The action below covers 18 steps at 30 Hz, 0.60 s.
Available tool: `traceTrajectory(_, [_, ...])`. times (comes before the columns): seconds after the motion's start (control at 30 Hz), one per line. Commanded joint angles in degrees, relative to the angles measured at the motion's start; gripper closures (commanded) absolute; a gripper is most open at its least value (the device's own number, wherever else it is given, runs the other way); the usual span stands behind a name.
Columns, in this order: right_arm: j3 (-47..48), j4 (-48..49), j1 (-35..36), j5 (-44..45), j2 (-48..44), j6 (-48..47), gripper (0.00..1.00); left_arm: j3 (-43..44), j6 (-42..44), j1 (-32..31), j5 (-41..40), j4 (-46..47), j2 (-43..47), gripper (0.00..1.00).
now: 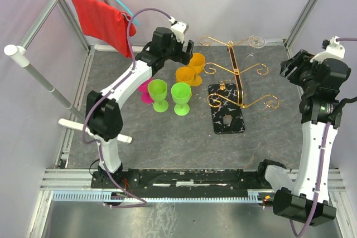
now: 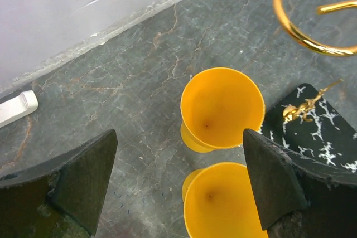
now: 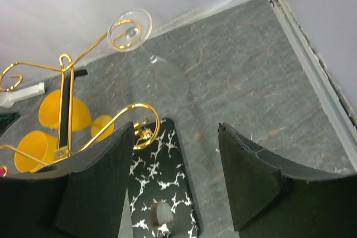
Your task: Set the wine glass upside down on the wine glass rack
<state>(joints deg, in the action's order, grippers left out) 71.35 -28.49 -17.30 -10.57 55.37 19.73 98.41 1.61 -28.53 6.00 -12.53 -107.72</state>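
A clear wine glass (image 1: 256,41) hangs upside down from a far scroll arm of the gold wire rack (image 1: 237,71). In the right wrist view its round foot (image 3: 129,30) rests in the scroll and its bowl (image 3: 167,79) points down. The rack's black white-veined base (image 3: 162,176) lies left of my right gripper (image 3: 176,126), which is open and holds nothing, well back from the glass. This gripper (image 1: 290,68) is right of the rack. My left gripper (image 1: 187,48) is open over two orange cups (image 2: 223,107), empty.
Orange cups (image 1: 189,69), two green cups (image 1: 170,96) and a pink one (image 1: 146,92) stand left of the rack. A red cloth (image 1: 103,20) hangs on the frame at the back left. A white bar (image 1: 72,124) lies at the table's left edge.
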Motion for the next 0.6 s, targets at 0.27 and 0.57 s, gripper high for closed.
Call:
traceTrajectory(0.27, [4.3, -8.74, 0.9, -2.79, -1.64, -2.06, 0.32, 14.0, 4.7, -1.77, -5.88, -6.77, -12.67, 0.09])
traceTrajectory(0.57, [2.73, -8.18, 1.43, -3.25, -1.6, -2.52, 0.34, 16.2, 4.09, -2.4, -8.53, -8.11, -17.66, 0.55])
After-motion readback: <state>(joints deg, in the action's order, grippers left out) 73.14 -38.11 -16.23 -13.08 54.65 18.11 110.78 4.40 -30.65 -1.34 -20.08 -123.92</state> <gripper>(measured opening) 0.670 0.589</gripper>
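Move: Slightly ahead and to the right of the left hand stands the farther orange goblet, its middle about 4 cm forward, 5 cm right and 16 cm below. The nearer orange goblet is roughly 2 cm back and 1 cm right of the hand, the right-hand green one some 8 cm straight back, both about as low. The rack is about 15 cm right and 9 cm back. From the right hand the farther orange goblet lies about 19 cm ahead, 31 cm left and 28 cm down. Sinking about 9 cm while easing some 4 cm forward and slightly right, the left hand comes down to the rim of the farther orange goblet, tipping and rolling a little, some 10 degrees. Its wide-open fingers begin to close astride the goblet's left wall, one inside the cup, one outside. The right hand drifts about 3 cm back, down and left, tipping slightly down. ##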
